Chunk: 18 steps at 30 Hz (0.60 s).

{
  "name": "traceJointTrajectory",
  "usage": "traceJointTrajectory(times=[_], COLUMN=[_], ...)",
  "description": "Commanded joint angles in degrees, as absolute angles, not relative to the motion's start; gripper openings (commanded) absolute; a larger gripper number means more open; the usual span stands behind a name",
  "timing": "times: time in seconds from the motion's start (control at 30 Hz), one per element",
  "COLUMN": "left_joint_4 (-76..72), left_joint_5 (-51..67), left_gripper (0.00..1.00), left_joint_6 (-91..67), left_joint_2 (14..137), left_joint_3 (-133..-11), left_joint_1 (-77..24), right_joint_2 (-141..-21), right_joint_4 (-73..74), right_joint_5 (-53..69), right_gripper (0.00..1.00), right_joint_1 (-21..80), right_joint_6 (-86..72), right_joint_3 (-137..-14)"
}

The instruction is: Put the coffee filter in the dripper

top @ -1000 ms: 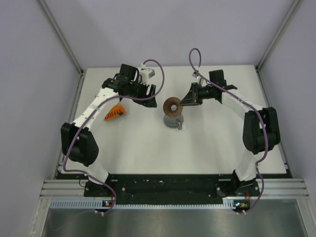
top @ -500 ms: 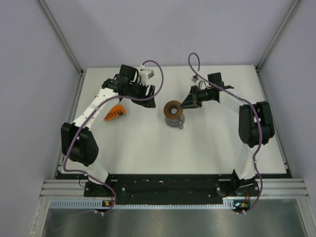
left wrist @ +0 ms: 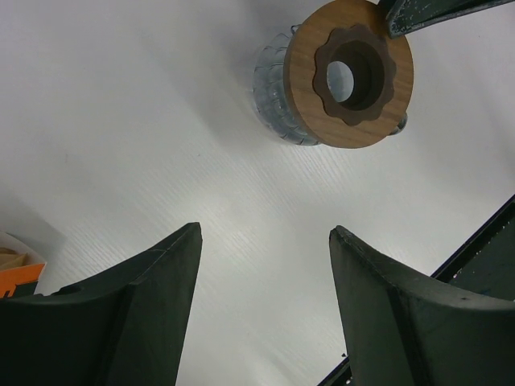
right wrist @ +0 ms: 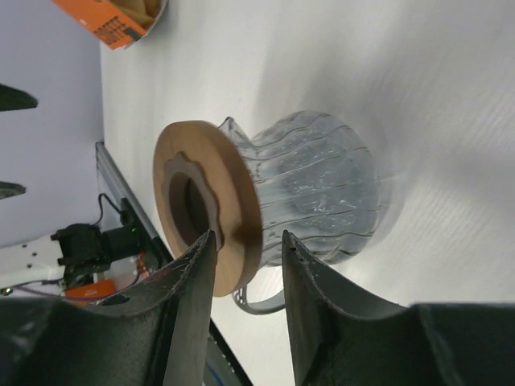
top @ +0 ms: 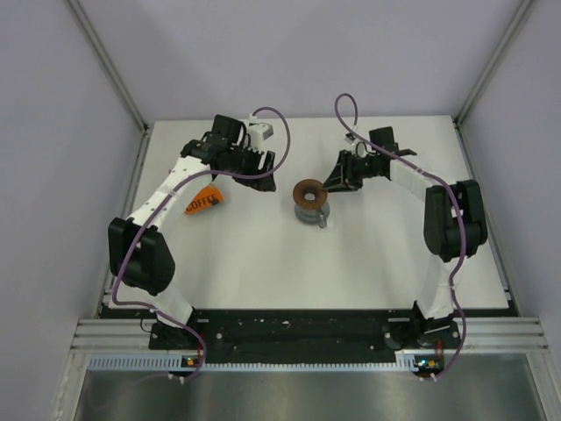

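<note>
The dripper (top: 308,193), a wooden ring around a dark-brown scalloped funnel with a hole (left wrist: 352,74), sits on the clear grey cup (right wrist: 318,197). My right gripper (right wrist: 248,237) is open and straddles the ring's edge (right wrist: 241,217). One finger lies over the top by the funnel and the other stands under the ring, apart from it. My left gripper (left wrist: 265,233) hangs open and empty over bare table, left of the dripper. No coffee filter shows on its own. Only some tan paper (right wrist: 146,8) peeks from the orange pack's mouth.
The orange pack printed "COFFEE" (top: 204,200) lies on the table under my left arm, its corner at the edge of the left wrist view (left wrist: 14,283). The cup (top: 312,216) has a small handle on its near side. Pale walls close off three sides of the white table (top: 263,263).
My right gripper brought the tilted dripper down level onto the cup and its jaws have parted off the ring. The left arm has not moved.
</note>
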State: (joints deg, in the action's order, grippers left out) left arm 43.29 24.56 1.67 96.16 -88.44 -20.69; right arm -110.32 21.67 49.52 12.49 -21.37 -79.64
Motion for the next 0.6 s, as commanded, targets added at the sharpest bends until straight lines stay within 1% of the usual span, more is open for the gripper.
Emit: traceJointTrajectory(times=[0.0, 0.17, 0.27, 0.37, 0.47, 0.57], left_joint_4=[41.6, 41.7, 41.8, 42.3, 42.6, 42.9], left_joint_5=[24.8, 24.7, 24.3, 24.1, 23.9, 23.6], left_gripper=[0.7, 0.71, 0.7, 0.7, 0.7, 0.7], left_joint_6=[2.5, 2.9, 3.3, 3.8, 4.1, 4.7], left_joint_2=[94.7, 94.7, 94.5, 94.4, 94.4, 94.3], left_joint_3=[-88.8, -88.9, -89.1, -89.7, -90.3, -90.4], left_joint_1=[-20.8, -20.8, -20.8, -20.8, -20.8, -20.8], right_joint_2=[-108.1, -105.1, -102.4, -99.3, -96.9, -98.0], right_joint_4=[22.8, 22.9, 22.9, 23.0, 23.7, 25.9], right_joint_5=[42.5, 37.5, 31.8, 25.1, 18.0, 14.1], right_gripper=[0.39, 0.47, 0.57, 0.66, 0.68, 0.69], right_joint_1=[11.7, 11.7, 12.5, 15.4, 19.0, 21.4], right_joint_6=[-19.3, -18.2, -16.3, -12.8, -9.8, -7.1], right_joint_3=[-82.0, -82.3, -81.7, -80.9, -80.7, -82.2])
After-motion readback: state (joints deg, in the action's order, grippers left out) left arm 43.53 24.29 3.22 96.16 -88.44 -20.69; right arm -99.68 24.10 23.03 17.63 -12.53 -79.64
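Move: The dripper already sits on the glass server; its middle is about 4 cm left of the right hand and 2 cm back, 1 cm lower, its rim still by the fingertips. The server's middle is 4 cm left, 2 cm back, 7 cm below that hand; the coffee bag is roughly 33 cm left, 1 cm back, 9 cm below. From the left hand the dripper lies some 10 cm right, 1 cm back and 8 cm below. Opening wider, the right hand slips rightward and forward off the dripper, then lifts about 4 cm, tipping down. ##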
